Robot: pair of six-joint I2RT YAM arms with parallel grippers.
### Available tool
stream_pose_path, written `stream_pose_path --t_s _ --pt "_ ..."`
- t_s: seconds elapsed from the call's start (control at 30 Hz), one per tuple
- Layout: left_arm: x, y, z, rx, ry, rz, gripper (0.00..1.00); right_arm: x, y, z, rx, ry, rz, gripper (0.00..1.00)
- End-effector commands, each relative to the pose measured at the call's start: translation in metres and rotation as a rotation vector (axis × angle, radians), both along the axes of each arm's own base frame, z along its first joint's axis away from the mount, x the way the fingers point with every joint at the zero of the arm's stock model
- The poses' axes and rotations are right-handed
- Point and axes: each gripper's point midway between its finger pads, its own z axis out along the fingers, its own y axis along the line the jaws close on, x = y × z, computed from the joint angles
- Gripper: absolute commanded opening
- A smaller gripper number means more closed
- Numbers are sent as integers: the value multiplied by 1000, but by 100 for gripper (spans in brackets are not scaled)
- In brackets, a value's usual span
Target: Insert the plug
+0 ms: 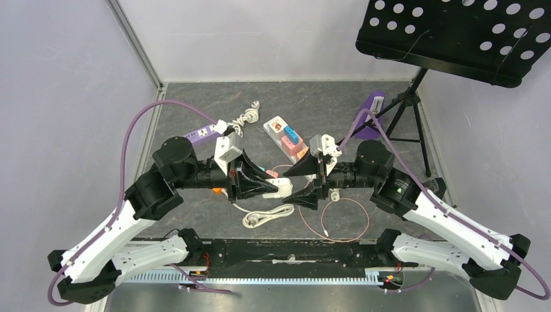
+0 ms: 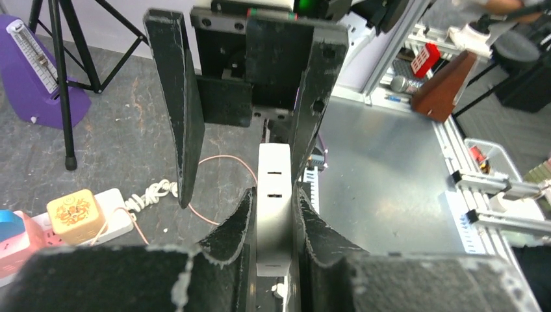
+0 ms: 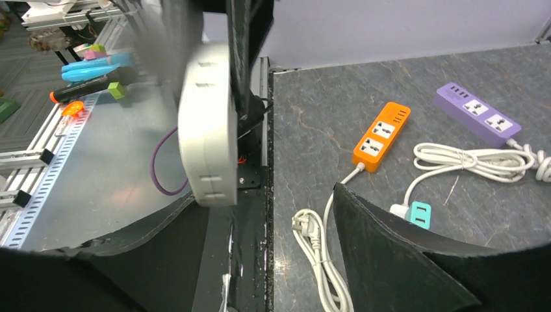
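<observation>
My left gripper [image 1: 269, 185] [image 2: 273, 195] is shut on a white socket block [image 1: 281, 188] [image 2: 273, 214] [image 3: 208, 130], held off the table between the two arms. My right gripper [image 1: 300, 186] [image 3: 263, 195] faces it, open, one finger on each side of the block's far end and nothing gripped. A white plug [image 3: 301, 224] on a bundled white cable [image 1: 268, 216] lies on the mat below. A teal plug [image 3: 419, 213] on another white cable lies further right in the right wrist view.
An orange power strip [image 3: 381, 136] and a purple one [image 3: 477, 114] [image 1: 200, 133] lie on the mat. A white strip with coloured adapters [image 1: 286, 136], a thin pink cable loop [image 1: 344, 221], a purple metronome [image 1: 373, 104] and a music stand [image 1: 455, 32] are also there.
</observation>
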Motion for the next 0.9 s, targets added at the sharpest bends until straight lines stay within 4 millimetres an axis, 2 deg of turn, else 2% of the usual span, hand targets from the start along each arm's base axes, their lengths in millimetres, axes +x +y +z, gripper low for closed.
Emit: stream_pose_path --t_s 0.0,0.13,0.3,0.6,0.87 --pt "-10 7 -6 65 -119 -76 2 -14 -4 38 86 -55 58 71" --pt "-5 10 -8 88 -138 -50 2 -27 -2 40 112 -32 145 72" --pt "-5 6 -12 100 -132 -70 2 -19 6 33 95 2 119 71" --pt "3 -2 -9 103 -121 -57 2 -2 17 22 44 37 59 55" --pt "8 -4 -13 118 -113 -40 2 -2 20 14 -1 31 60 42"
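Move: The left hand holds the white plug, its middle about 2 cm to the right of that hand and level with it. From the open right hand the plug lies about 4 cm to the left, 1 cm back and 3 cm above. The outlet strip with the pink and orange plugs lies some 21 cm ahead of the right hand, 1 cm to its left, and the coiled white cord 2 cm ahead, 8 cm left; both are roughly 32 cm below. Down about 3 cm goes the left hand, keeping its pinch on the white plug and tipping its fingertips down some 10 degrees towards the right gripper. The right hand first backs off and rises about 2 cm each, then comes left, down and slightly forward to the plug, its open fingers straddling the free end and narrowing clearly without yet closing fully. ##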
